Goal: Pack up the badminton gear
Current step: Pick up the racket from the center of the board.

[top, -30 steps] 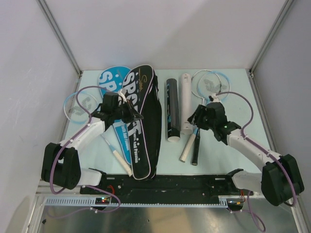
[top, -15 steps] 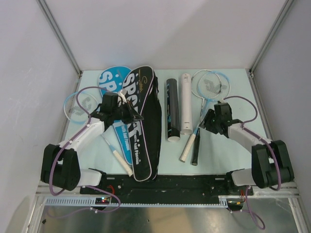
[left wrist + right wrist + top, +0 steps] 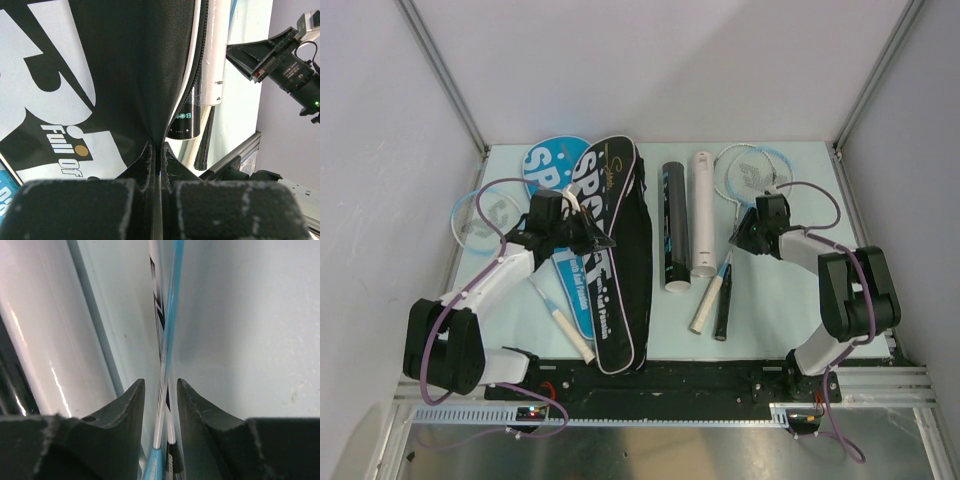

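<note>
My left gripper (image 3: 160, 147) is shut on a pinched fold of the black "SPORT" cover (image 3: 617, 250), holding its edge up. The blue cover (image 3: 545, 165) lies under it. Right of the covers lie a black tube (image 3: 675, 225) and a white tube (image 3: 703, 210). Two crossed rackets rest beyond the tubes, heads (image 3: 750, 170) at the back, white handle (image 3: 705, 305) and black handle (image 3: 723, 312) near me. My right gripper (image 3: 161, 385) is open and straddles their thin shafts (image 3: 170, 315), with a gap on each side. A third racket (image 3: 480, 215) lies at the far left.
The white tube (image 3: 35, 340) runs close along the left of my right gripper's fingers. The third racket's white handle (image 3: 565, 330) lies between the left arm and the covers. Metal frame posts stand at the table's back corners.
The right arm has folded back, and its gripper has slid up the racket shafts towards the heads with its jaws narrowing. The left gripper has stayed shut on the black cover.
</note>
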Controlling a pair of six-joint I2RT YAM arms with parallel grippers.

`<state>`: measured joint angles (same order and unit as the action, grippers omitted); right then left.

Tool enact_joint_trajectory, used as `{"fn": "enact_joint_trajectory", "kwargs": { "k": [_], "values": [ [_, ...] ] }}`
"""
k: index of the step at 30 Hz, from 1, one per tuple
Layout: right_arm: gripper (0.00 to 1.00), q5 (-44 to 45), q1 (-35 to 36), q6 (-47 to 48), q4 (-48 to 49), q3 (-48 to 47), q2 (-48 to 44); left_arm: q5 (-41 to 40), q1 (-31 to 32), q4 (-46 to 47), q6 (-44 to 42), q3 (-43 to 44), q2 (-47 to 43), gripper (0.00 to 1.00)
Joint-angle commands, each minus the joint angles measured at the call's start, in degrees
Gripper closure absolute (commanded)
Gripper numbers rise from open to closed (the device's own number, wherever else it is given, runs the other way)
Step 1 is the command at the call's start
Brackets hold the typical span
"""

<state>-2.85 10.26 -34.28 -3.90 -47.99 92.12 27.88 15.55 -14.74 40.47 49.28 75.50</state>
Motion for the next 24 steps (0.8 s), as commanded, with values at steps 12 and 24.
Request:
{"fn": "enact_joint_trajectory", "kwargs": {
  "k": [12, 24],
  "values": [
    [0.9, 1.7, -0.5, 1.9, -2.7, -6.1, 1.0, 3.1, -1.2, 1.4, -0.2, 1.9, -0.8, 1.0],
    [0.93, -3.5, -4.4, 3.2, -8.8, -6.6, -3.0, 3.4, -1.6, 1.3, 0.0, 2.0, -0.3, 1.0]
  ]
}}
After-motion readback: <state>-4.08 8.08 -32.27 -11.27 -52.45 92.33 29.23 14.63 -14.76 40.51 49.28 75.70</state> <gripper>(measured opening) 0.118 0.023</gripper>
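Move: The right hand's half-open fingers already straddle the blue-headed racket's shaft, about 1 cm ahead and 2 cm below. The white tube's middle is roughly 9 cm ahead and 9 cm left at finger height. The racket's white handle lies some 18 cm back and 8 cm left, the black handle 20 cm back and 3 cm left, both a little lower. The shaft lies about 40 cm right of the left hand, level fore-and-aft and 13 cm below. The right hand eases down about 1.5 cm and forward 1 cm onto the blue-headed racket while its fingers close from nearly half open, pinching the shaft above the blue cone and stopping slightly short of fully shut. Keeping that pinch, it draws back about 1 cm, then lifts a little over 2 cm and drifts 1 cm to the right, the wrist scarcely turning. ##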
